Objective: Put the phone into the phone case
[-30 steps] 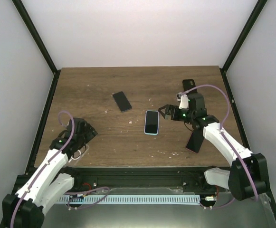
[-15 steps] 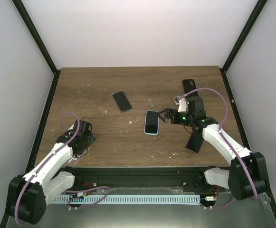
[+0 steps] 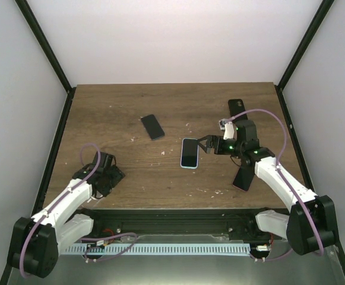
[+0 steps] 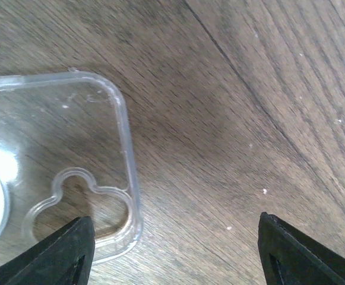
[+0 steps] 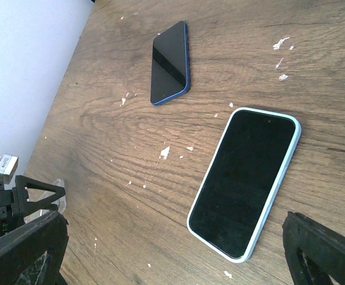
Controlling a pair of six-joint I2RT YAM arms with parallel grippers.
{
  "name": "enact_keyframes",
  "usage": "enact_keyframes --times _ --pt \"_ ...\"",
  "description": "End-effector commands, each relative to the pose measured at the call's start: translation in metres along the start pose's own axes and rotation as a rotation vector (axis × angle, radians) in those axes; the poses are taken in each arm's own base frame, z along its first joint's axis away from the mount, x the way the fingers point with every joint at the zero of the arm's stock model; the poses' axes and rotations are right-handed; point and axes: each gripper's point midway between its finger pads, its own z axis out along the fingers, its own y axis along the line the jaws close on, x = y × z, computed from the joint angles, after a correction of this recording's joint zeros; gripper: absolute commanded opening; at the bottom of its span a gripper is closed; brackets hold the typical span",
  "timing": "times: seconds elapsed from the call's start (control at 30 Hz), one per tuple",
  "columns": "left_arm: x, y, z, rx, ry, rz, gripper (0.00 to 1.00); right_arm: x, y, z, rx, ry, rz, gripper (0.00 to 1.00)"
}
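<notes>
The phone (image 3: 189, 153), black-screened with a light blue rim, lies flat at the table's middle; it also fills the right wrist view (image 5: 246, 181). My right gripper (image 3: 205, 144) stands open just to its right, and in the wrist view (image 5: 172, 252) the phone's near end lies between the spread fingers, untouched. The clear phone case (image 4: 59, 172) lies flat on the wood, its camera cutout corner beside the left finger (image 4: 71, 252). My left gripper (image 4: 172, 258) is open and low over it, at the near-left of the table (image 3: 108, 173).
A dark blue phone (image 3: 152, 126) lies behind and left of the middle, also in the right wrist view (image 5: 171, 62). A black phone (image 3: 236, 107) sits at the far right. A dark slab (image 3: 242, 176) lies under my right arm. White crumbs dot the wood.
My left arm has come down toward the case and its jaws have narrowed a little. The right gripper has edged left toward the phone.
</notes>
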Motion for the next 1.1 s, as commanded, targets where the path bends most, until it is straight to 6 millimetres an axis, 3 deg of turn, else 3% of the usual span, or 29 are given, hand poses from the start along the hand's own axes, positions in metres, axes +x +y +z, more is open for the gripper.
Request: enact_keyframes --times 0.0,0.17,0.63,1.07 --pt "0.008 -0.013 0.002 0.066 0.04 0.002 0.74 -0.009 0.006 -0.003 -0.02 -0.028 -0.011 1.0" --pt "0.011 -0.026 0.005 0.112 0.042 0.035 0.52 -0.008 0.005 -0.003 -0.015 -0.028 -0.004 1.0" --pt "0.02 -0.031 0.011 0.104 0.067 -0.005 0.28 -0.013 0.006 -0.013 0.016 -0.06 -0.022 1.0" --pt "0.025 -0.015 0.022 0.018 0.081 -0.06 0.24 -0.022 0.012 -0.025 0.03 -0.094 -0.044 0.99"
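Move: The clear case lies under the left hand's left rear: its middle is about 6 cm back, 7 cm left and 2 cm below, with the cutout end reaching between the open fingers. From the same hand the light-blue cased phone is some 14 cm ahead and 34 cm right, the dark phone roughly 27 cm ahead and 19 cm right. From the right hand the clear case is about 15 cm back, 43 cm left and 16 cm down. The clear case's cutout end is taken between the left fingers as they close from wide to about a quarter open, one finger inside the rim and the other outside. Meanwhile the left hand shifts about 3.5 cm right, then eases to a stop and sinks some 1.5 cm, fingers still pointing steeply down; the inner finger drags the case along by its end. ##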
